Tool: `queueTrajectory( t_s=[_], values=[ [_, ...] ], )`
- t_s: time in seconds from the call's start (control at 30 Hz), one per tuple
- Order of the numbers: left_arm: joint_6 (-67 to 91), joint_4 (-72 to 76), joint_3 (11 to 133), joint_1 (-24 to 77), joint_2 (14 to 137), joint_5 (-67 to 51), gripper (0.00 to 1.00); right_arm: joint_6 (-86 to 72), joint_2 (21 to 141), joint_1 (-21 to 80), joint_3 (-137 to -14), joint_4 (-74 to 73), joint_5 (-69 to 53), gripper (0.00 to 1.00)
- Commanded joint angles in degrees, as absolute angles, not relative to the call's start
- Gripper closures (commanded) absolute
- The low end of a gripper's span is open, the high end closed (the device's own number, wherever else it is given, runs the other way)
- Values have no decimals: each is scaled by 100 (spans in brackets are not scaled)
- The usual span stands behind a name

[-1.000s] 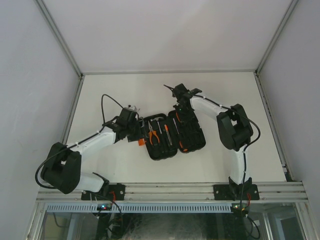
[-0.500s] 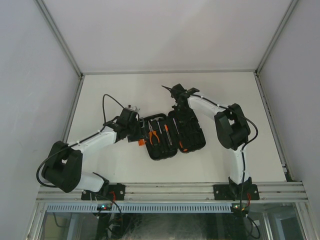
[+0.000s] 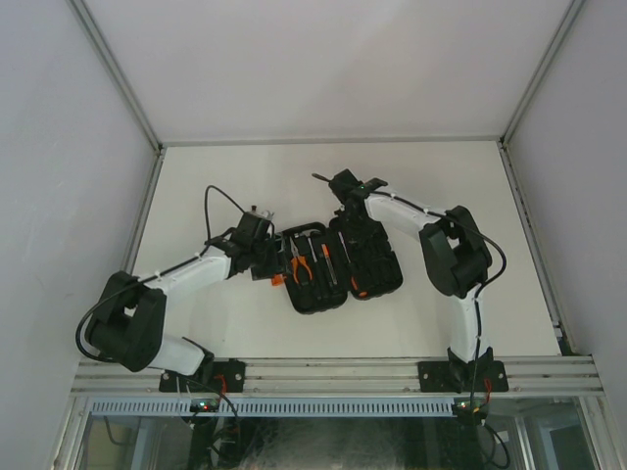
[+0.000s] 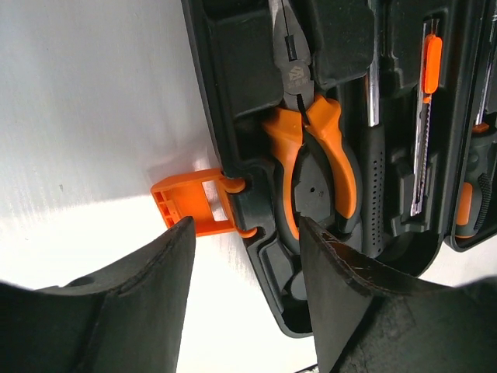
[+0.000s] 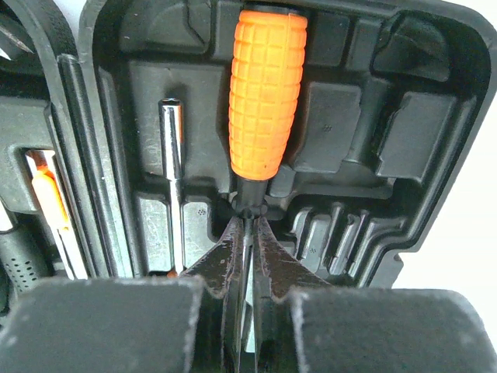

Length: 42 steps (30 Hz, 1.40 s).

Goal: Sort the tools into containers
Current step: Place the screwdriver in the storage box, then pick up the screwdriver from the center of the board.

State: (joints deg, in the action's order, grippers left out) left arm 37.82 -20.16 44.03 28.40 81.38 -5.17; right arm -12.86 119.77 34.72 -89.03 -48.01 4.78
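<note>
The black tool case (image 3: 323, 304) lies open in the middle of the table. Orange-handled pliers (image 4: 311, 163) (image 3: 300, 262) and a black-handled hammer (image 4: 374, 179) sit in slots of its left half. My left gripper (image 4: 245, 233) (image 3: 266, 257) stands open at that half's left edge, one finger outside beside the orange latch (image 4: 186, 203), the other over the pliers' handles. My right gripper (image 5: 247, 225) (image 3: 350, 223) is shut on the thin shaft of an orange-handled screwdriver (image 5: 265, 93), which lies along a moulded slot in the right half (image 5: 435, 132).
A slim orange-and-steel tool (image 4: 425, 116) lies right of the hammer, and a steel rod (image 5: 172, 132) is slotted left of the screwdriver. White walls with metal posts enclose the table (image 3: 225, 176). A rail (image 3: 333, 372) crosses the near edge.
My right wrist has drifted a little to the left over the case's far end. The left arm has come down slightly. Both grips are unchanged.
</note>
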Motion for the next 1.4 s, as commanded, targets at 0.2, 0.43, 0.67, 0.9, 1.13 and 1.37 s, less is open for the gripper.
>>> queueTrajectory(
  t_s=[0.2, 0.43, 0.67, 0.9, 1.13, 1.37],
  values=[
    [3622, -1846, 4722, 2812, 8198, -628, 40, -1652, 13370, 3991, -7486, -4476, -761, 100],
    [3630, -1826, 4726, 2812, 8257, -627, 40, -1660, 13391, 4077, -7162, -4317, -895, 100],
    [3606, -1878, 4808, 2655, 8178, -529, 40, -1755, 12185, 3855, -7080, -4191, -618, 100],
    [3560, -2000, 5041, 2370, 8369, -521, 39, -1804, 10487, 3315, -7488, -3839, -867, 91],
    [3534, -2003, 5328, 2319, 8717, -591, 39, -1856, 9415, 3059, -7536, -3308, -774, 73],
    [3520, -1995, 5669, 2320, 9121, -828, 40, -2012, 8757, 2852, -6718, -2960, -704, 70]
  ],
)
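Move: The right hand's shut fingertips are on the neck of the large screwdriver in the tray, its middle only about 1 cm back of them and its handle ahead. The slim screwdriver lies some 5 cm back and 1 cm left, the orange cutter 5 cm back and 6 cm left. From the left hand, open at the box's left rim, the large screwdriver is about 6 cm ahead, 13 cm right and 3 cm lower; the pliers are 3 cm ahead and 2 cm right, the orange latch 3 cm left and 1 cm back. The right hand keeps its shut fingertips bearing down on the screwdriver's neck, sinking about 1 cm while easing slightly back and left, then comes free, parts its fingers a little and climbs some 14 cm clear of the box, with the fingers swinging about 30 degrees to point more left and forward. The left hand waits open by the box's left rim at first, then travels about 5 cm forward along that edge, over towards the hammer end, its fingers still open. ##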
